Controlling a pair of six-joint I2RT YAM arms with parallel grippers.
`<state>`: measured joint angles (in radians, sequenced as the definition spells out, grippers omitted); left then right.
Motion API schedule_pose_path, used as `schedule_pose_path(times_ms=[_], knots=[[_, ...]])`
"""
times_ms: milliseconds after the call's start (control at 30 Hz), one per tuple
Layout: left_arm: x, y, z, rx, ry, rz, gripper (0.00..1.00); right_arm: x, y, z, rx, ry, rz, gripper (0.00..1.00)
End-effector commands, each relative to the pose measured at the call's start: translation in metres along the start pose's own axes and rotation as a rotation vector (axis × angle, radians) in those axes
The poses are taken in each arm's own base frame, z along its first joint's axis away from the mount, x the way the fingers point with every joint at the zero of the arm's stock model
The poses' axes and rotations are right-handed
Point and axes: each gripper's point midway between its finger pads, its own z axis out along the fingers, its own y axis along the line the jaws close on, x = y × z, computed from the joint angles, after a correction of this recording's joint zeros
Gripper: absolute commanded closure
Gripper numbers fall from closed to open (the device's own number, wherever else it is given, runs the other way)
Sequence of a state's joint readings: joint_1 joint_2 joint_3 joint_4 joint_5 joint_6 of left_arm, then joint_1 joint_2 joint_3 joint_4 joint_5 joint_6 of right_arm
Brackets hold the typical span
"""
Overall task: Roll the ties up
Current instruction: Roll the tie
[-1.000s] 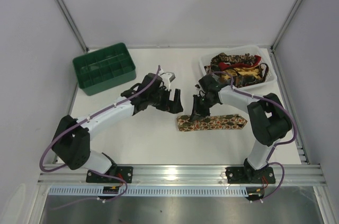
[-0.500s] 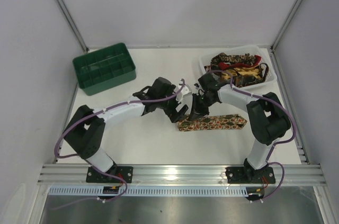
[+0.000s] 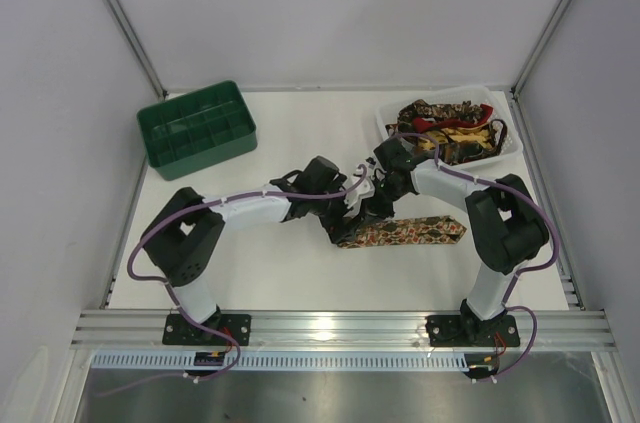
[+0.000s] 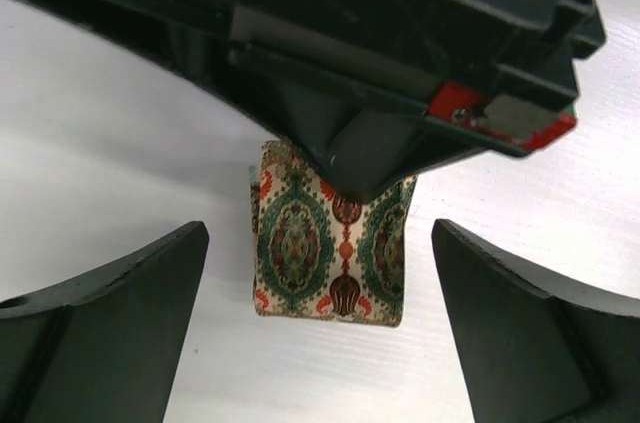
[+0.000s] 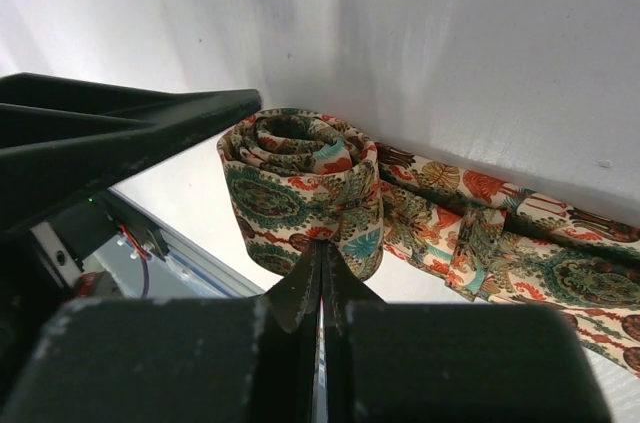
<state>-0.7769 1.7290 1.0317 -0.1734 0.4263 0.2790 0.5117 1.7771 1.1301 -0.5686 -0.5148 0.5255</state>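
Note:
A floral tie (image 3: 420, 231) lies flat on the white table, its left end wound into a roll (image 5: 290, 178). My right gripper (image 5: 322, 248) is shut, its tips pinching the roll's outer layer. In the left wrist view the same roll (image 4: 320, 253) stands between my left gripper's (image 4: 320, 338) wide-open fingers (image 4: 100, 328), touching neither, with the right gripper (image 4: 370, 158) coming down on it from above. From the top view, the left gripper (image 3: 345, 216) and the right gripper (image 3: 369, 209) meet at the tie's left end. More ties (image 3: 445, 128) are heaped at the back right.
The heaped ties fill a white tray (image 3: 512, 150) at the back right. A green compartmented crate (image 3: 197, 129) stands at the back left. Grey walls close in the table on three sides, and a metal rail runs along the near edge.
My left arm has moved down and a little to the right, and its open fingers now flank the rolled end. The right gripper has kept its pinch in the same place.

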Motion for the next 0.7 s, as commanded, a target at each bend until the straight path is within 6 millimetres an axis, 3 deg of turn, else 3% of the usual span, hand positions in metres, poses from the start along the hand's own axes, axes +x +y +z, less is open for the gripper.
schedule_pose_path(times_ms=[0, 300, 533, 567, 667], knots=[[-0.021, -0.002, 0.008, 0.011, -0.059, 0.094, 0.0, -0.006, 0.01, -0.003, -0.037, -0.007, 0.005, 1.0], [0.001, -0.02, 0.017, 0.064, -0.017, 0.096, 0.12, -0.005, 0.013, -0.007, -0.052, -0.016, 0.019, 1.0], [0.001, -0.015, 0.015, 0.02, -0.008, 0.098, 0.36, -0.006, 0.014, -0.005, -0.056, -0.013, 0.028, 1.0], [0.002, -0.015, 0.015, 0.018, -0.008, 0.098, 0.44, -0.006, 0.014, -0.005, -0.059, -0.014, 0.029, 1.0], [-0.001, -0.017, 0.012, 0.019, -0.025, 0.097, 0.49, -0.005, 0.017, -0.008, -0.072, -0.015, 0.036, 1.0]])
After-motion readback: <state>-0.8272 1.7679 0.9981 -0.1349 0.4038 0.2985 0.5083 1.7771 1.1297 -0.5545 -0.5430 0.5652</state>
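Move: The tie roll sits just below the wide-open left fingers, some 2 cm back, 1 cm to their left and 3 cm down. From the right hand's shut tips the roll's middle is about 4 cm left, 2 cm back and 2 cm lower. The unrolled tail has its middle roughly 16 cm right of the left hand and 2 cm back; the white basket's middle is around 24 cm right and 25 cm ahead of that hand. The tie roll gets straddled and pinched across its two open edges by the left hand, which sinks about 2 cm and draws nearly as far back, then settles while its fingers close from wide open to about half. The right hand stays almost in place, fingers still shut with their tips against the roll's tail side. ##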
